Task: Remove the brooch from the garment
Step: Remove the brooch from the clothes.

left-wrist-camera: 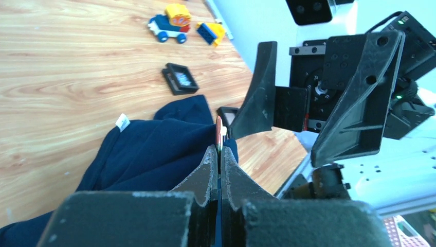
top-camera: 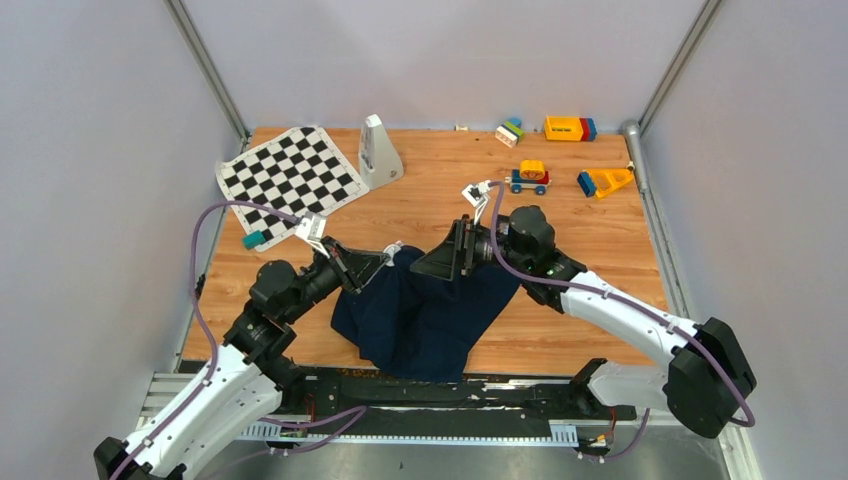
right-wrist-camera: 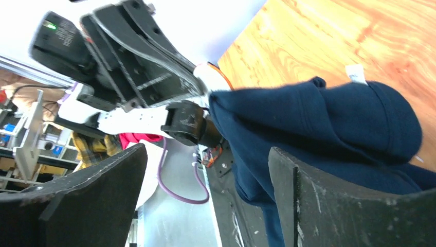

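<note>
The dark navy garment [top-camera: 425,312] lies bunched at the table's near middle, its white tag [left-wrist-camera: 122,122] showing. A thin white brooch with an orange rim [left-wrist-camera: 219,133] stands edge-on in the tips of my left gripper [left-wrist-camera: 219,150], which is shut on it at a raised fold of the cloth [right-wrist-camera: 241,110]. From the right wrist view the brooch [right-wrist-camera: 212,77] sits against the garment's peak. My right gripper [top-camera: 452,252] faces the left one just beyond the fold. It is wide open, with only cloth beside one finger [right-wrist-camera: 308,185].
A chequered mat [top-camera: 290,175] and a white wedge-shaped object [top-camera: 378,152] lie at the back left. Toy blocks [top-camera: 570,128] and a toy car [top-camera: 528,178] sit at the back right. A small black box [left-wrist-camera: 180,78] rests beyond the garment, and a teal block [top-camera: 253,240] lies to its left.
</note>
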`<state>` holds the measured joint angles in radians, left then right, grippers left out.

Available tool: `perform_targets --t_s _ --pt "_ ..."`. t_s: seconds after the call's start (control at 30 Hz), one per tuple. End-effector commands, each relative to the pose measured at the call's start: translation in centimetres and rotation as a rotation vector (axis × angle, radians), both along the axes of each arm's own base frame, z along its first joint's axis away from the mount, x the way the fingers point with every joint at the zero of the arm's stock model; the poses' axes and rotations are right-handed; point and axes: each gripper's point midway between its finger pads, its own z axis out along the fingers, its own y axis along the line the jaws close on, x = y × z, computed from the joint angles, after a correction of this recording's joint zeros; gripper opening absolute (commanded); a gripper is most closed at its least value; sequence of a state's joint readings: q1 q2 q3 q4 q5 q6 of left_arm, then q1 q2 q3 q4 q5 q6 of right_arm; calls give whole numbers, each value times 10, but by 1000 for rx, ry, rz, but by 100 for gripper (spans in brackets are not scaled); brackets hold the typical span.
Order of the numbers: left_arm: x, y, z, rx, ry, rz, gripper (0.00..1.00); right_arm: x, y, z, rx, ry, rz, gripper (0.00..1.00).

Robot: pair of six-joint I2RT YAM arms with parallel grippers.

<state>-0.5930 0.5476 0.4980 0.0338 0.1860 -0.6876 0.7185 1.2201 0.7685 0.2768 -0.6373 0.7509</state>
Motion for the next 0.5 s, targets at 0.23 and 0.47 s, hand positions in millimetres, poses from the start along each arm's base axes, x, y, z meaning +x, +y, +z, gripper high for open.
perform_targets --t_s 0.23,0.47 --pt "-27 -21 68 -311 -150 -195 0 4 6 63 237 -6 -21 69" --pt "-30 -22 73 -341 -153 -213 0 -2 10 64 263 14 34 46"
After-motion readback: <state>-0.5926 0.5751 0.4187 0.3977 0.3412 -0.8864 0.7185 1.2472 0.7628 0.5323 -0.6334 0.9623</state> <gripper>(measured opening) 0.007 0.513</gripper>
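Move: The left hand already holds the brooch in its shut fingertips, about 2 cm ahead and 2 cm to its right, level, with the garment hanging from it. From the open right hand, the cloth edge it goes for lies some 4 cm to the left and 2 cm ahead, about level. The brooch is just beyond, roughly 5 cm left, 3 cm ahead and a touch higher, and the garment body hangs nearly straight below, about 14 cm down. The right hand climbs about 4 cm and edges 1 cm left, its fingertips tilting up some 10 degrees, bringing its fingers around the cloth edge right beside the brooch and closing them from nearly wide to about half open. Keeping its pinch on the brooch, the left hand lifts it about 4.5 cm while drawing a little back and to the right towards those fingers, rolling its left side down some 15 degrees and turning clockwise about 10. ##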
